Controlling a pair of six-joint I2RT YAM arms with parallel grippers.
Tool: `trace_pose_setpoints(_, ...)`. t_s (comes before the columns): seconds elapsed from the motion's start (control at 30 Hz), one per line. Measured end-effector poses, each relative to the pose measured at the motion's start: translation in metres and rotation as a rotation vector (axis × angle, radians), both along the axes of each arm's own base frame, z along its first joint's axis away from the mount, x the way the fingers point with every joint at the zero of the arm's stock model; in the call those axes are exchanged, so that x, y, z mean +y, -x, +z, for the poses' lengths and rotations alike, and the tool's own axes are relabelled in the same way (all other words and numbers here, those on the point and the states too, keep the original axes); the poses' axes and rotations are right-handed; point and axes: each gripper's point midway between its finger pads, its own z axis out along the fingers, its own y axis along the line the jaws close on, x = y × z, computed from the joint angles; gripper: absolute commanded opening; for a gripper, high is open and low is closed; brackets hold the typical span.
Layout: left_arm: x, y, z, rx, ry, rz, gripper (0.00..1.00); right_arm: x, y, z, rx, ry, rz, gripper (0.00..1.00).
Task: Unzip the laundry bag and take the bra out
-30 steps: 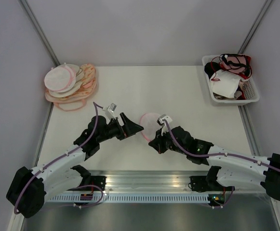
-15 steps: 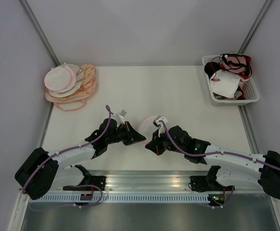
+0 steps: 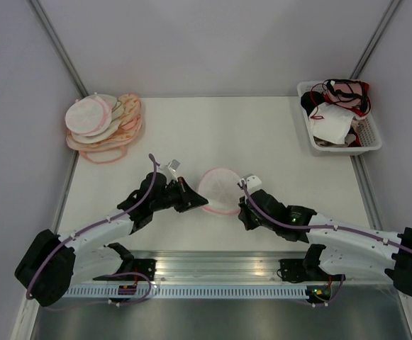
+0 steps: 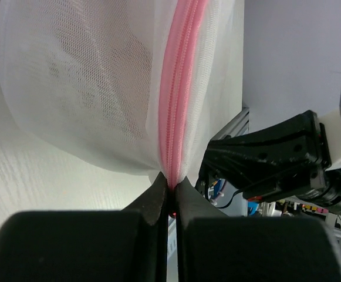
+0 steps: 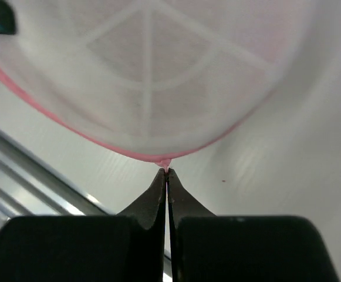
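Observation:
The laundry bag point(image 3: 220, 188) is a round white mesh pouch with a pink zip rim, held just above the table between both arms. My left gripper point(image 3: 203, 206) is shut on the pink zip rim point(image 4: 181, 88) at the bag's left edge, its jaws point(image 4: 170, 187) pressed together on it. My right gripper point(image 3: 240, 205) is shut on a small pink tab at the rim's right edge, pinched at the fingertips point(image 5: 167, 171) under the bag point(image 5: 152, 70). The bra is hidden; only a faint shade shows through the mesh point(image 4: 82, 76).
A stack of similar pink- and orange-rimmed pouches point(image 3: 103, 124) lies at the back left. A white basket point(image 3: 373, 144) with white, black and red-strapped garments stands at the back right. A metal rail point(image 3: 213, 265) runs along the near edge.
My left gripper was open a second ago; it has moved in and shut on the bag's rim. The right gripper has drawn to the right, and the bag now shows its round face.

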Motion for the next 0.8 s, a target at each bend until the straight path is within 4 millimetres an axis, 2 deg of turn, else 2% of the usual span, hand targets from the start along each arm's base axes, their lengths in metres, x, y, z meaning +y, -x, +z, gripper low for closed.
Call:
trace_pose_setpoints(0.13, 0.003, 0.002, -0.003, -0.013, -0.034, -0.043, 0.02, -0.031, -0.02, 0.005, -0.064, 0.069, -0.171, 0.0)
trace_pose_setpoints(0.3, -0.01, -0.007, 0.008, -0.068, -0.069, -0.17, 0.04, -0.049, -0.046, 0.023, -0.146, 0.09, -0.316, 0.01)
trace_pose_setpoints(0.33, -0.014, -0.011, 0.012, -0.087, -0.071, -0.201, 0.08, -0.051, -0.049, 0.024, -0.156, 0.097, -0.328, 0.01)
trace_pose_setpoints(0.37, -0.017, -0.018, 0.015, -0.107, -0.075, -0.223, 0.16, -0.051, -0.051, 0.024, -0.161, 0.103, -0.334, 0.0)
trace_pose_setpoints(0.4, -0.02, -0.025, 0.018, -0.128, -0.078, -0.24, 0.45, -0.05, -0.053, 0.023, -0.162, 0.109, -0.335, 0.01)
trace_pose_setpoints(0.47, -0.025, -0.041, 0.025, -0.161, -0.082, -0.257, 0.72, -0.049, -0.054, 0.019, -0.159, 0.12, -0.331, 0.0)
trace_pose_setpoints(0.5, -0.027, -0.052, 0.028, -0.179, -0.084, -0.259, 0.93, -0.048, -0.054, 0.019, -0.157, 0.119, -0.326, 0.0)
trace_pose_setpoints(0.53, -0.028, -0.062, 0.03, -0.19, -0.086, -0.256, 0.99, -0.046, -0.054, 0.018, -0.155, 0.115, -0.319, 0.01)
trace_pose_setpoints(0.6, -0.03, -0.085, 0.035, -0.195, -0.084, -0.226, 1.0, -0.04, -0.054, 0.02, -0.151, 0.094, -0.304, 0.0)
trace_pose_setpoints(0.67, -0.025, -0.096, 0.034, -0.192, -0.095, -0.191, 1.0, -0.034, -0.053, 0.023, -0.146, 0.063, -0.285, 0.0)
trace_pose_setpoints(0.73, -0.018, -0.101, 0.031, -0.179, -0.109, -0.143, 0.99, -0.027, -0.051, 0.026, -0.141, 0.031, -0.266, 0.0)
trace_pose_setpoints(0.8, -0.007, -0.093, 0.027, -0.156, -0.119, -0.094, 1.0, -0.019, -0.047, 0.03, -0.133, -0.008, -0.226, 0.01)
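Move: The left gripper is shut on the pink zip end of the laundry bag. The bag's middle lies about 4 cm ahead of this hand, 4 cm to its right and a couple of centimetres lower. The right gripper's tip, pinching the bag's opposite pink end, sits some 9 cm to the left hand's right, nearly level with it. From the right gripper, the bag's middle is roughly 3 cm ahead, 5 cm to its left and 2 cm lower. Let go of the zip end: open the left gripper wide while sweeping it forward about 10 cm, some 3 cm up and a little right, past the bag's left side, easing slightly back at the finish. Keep the right pinch shut and draw that end forward and right about 5 cm each, turning nearly 20 degrees clockwise, then bring it back left some 3 cm. ##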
